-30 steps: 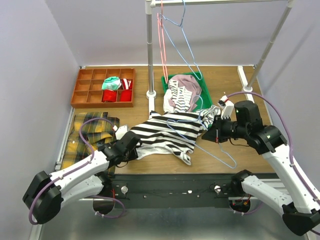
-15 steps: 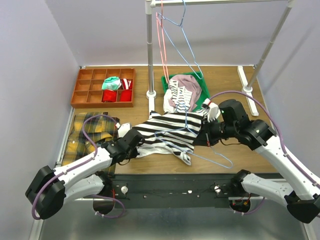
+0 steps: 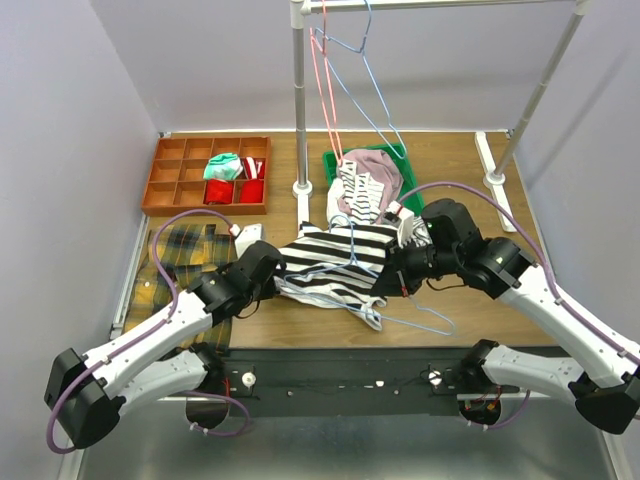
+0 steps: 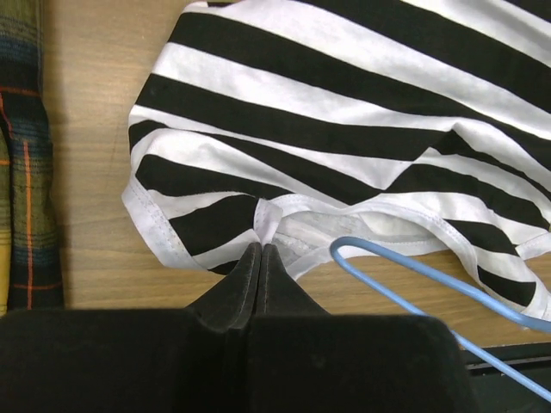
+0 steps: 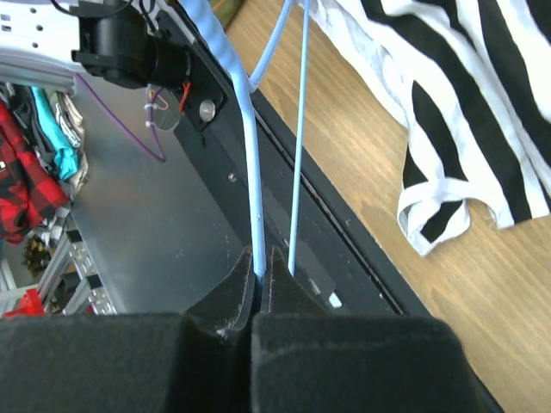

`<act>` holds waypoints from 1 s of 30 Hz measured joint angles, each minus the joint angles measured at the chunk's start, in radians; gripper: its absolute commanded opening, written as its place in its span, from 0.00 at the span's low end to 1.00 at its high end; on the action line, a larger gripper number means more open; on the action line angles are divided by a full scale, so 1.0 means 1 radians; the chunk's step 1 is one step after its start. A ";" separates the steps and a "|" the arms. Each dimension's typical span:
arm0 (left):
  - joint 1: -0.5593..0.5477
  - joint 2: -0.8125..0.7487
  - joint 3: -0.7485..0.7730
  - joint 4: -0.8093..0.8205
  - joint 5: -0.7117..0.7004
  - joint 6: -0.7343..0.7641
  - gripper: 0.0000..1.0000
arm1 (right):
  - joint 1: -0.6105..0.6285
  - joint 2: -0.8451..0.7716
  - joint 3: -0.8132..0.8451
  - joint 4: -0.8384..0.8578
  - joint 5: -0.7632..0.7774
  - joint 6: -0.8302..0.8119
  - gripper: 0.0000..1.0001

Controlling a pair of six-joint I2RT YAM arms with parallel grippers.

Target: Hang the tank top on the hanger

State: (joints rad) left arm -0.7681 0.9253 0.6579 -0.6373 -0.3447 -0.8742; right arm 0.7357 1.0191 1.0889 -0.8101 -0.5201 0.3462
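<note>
The tank top, with wide black and white stripes, lies crumpled on the wooden table in the middle. My left gripper is at its left edge and is shut on the white-trimmed shoulder strap. Its fingertips pinch a fold of cloth. The hanger, of thin light-blue wire, is held tilted across the tank top. My right gripper is shut on the hanger's wire, which runs up from between its fingertips. One rounded end of the hanger shows just right of my left fingers.
A wooden compartment tray at back left holds red and teal cloths. A green bin behind the tank top holds a pink garment and finer-striped cloth. Plaid cloth lies at left. A rack pole carries red hangers and a blue one.
My left gripper has shut on the tank top's shoulder strap. My right arm has carried the hanger to the left, over the tank top.
</note>
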 measured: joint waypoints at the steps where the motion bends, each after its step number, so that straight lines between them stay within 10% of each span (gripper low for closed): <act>1: 0.000 0.000 0.007 -0.002 0.000 0.013 0.00 | 0.002 0.002 -0.001 0.008 -0.002 0.000 0.01; 30: 0.000 -0.031 0.242 -0.061 0.149 0.401 0.00 | 0.033 0.086 -0.178 0.410 -0.100 0.030 0.01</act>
State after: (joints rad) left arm -0.7681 0.8944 0.9001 -0.6987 -0.1959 -0.4728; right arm 0.7689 1.1049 0.9112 -0.3996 -0.6205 0.3759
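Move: The tank top's left strap, still pinched in the left hand, is the target for the right hand's blue hanger: about 18 cm left of the right hand, 7 cm ahead and 13 cm lower. The hanger's left tip lies some 3 cm right of the left hand, neither ahead nor back, about level. From that hand the right strap is 19 cm right, 8 cm back and 8 cm down, and the plaid shirt 19 cm left, straight abreast, 8 cm down. The pinched strap is raised about 9 cm by the left hand, which shifts a little right and turns some 20 degrees clockwise, tipping its fingers up slightly, towards the hanger. Meanwhile the blue hanger, kept gripped by its shoulder in the shut right fingers, is carried about 5 cm left and dips a few centimetres, feeding its left tip beneath the strap. ##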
